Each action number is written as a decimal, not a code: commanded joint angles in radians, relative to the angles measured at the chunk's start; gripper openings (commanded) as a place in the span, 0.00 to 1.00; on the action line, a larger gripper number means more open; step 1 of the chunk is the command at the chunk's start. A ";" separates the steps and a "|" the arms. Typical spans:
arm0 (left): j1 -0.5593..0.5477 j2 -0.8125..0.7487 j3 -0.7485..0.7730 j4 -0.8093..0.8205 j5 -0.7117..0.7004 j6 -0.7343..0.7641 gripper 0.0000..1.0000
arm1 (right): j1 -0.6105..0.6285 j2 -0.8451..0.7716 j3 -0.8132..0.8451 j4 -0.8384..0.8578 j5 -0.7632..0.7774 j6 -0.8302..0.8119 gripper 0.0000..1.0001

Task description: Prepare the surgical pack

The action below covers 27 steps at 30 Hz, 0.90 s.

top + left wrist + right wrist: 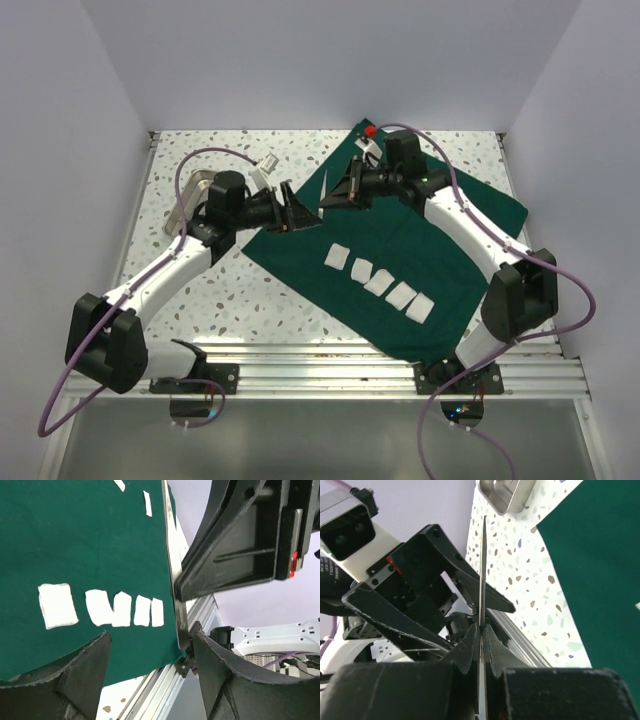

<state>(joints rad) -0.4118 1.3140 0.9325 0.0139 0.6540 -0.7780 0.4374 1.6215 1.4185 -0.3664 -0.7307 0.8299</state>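
Observation:
The surgical pack (400, 240) is a dark green drape spread flat across the table's right half, also in the left wrist view (85, 540). Several white gauze squares (380, 280) lie in a row on it. My right gripper (481, 630) is shut on a thin metal instrument (482, 565), held edge-on in the air over the drape's left corner. My left gripper (152, 635) faces it, open, and the instrument (172, 565) stands between its fingers, close to the right one (230, 675). In the top view the two grippers (300, 212) (335, 195) meet tip to tip.
A small shiny metal tray (195, 200) sits on the speckled table behind my left arm and shows at the top of the right wrist view (505, 492). An aluminium rail (330, 355) runs along the near edge. White walls enclose the table.

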 commanded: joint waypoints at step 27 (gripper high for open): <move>0.209 0.229 0.351 -0.657 -0.782 0.597 0.00 | -0.143 0.112 0.211 -0.476 0.214 -0.241 0.79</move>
<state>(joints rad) -0.2790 1.5043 1.2434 -0.4644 0.1864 -0.3809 0.3531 1.7466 1.6371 -0.7349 -0.5583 0.6491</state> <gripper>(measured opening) 0.036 0.789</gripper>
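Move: Still shut on the tweezers, my right hand has their middle practically at its own fingertips; the open left finger gap they are going into lies about 3 cm to its left and 1 cm back. From my left hand the tweezers' middle is some 3 cm to the right, 2 cm ahead and 1 cm higher. The tray is about 10 cm ahead of my left hand, 24 cm left and 21 cm below; the nearest gauze is roughly 6 cm right, 1 cm back and 23 cm below. I ease my hands about 2 cm closer together, close my left fingers on the free end of the tweezers, then open my right fingers wide to let go. My left hand then carries the tweezers left and forward towards the tray, some 12 cm and 9 cm, sinking about 6 cm and rolling its left side up over 30 degrees, while my right hand backs off to the right, forward and down. ##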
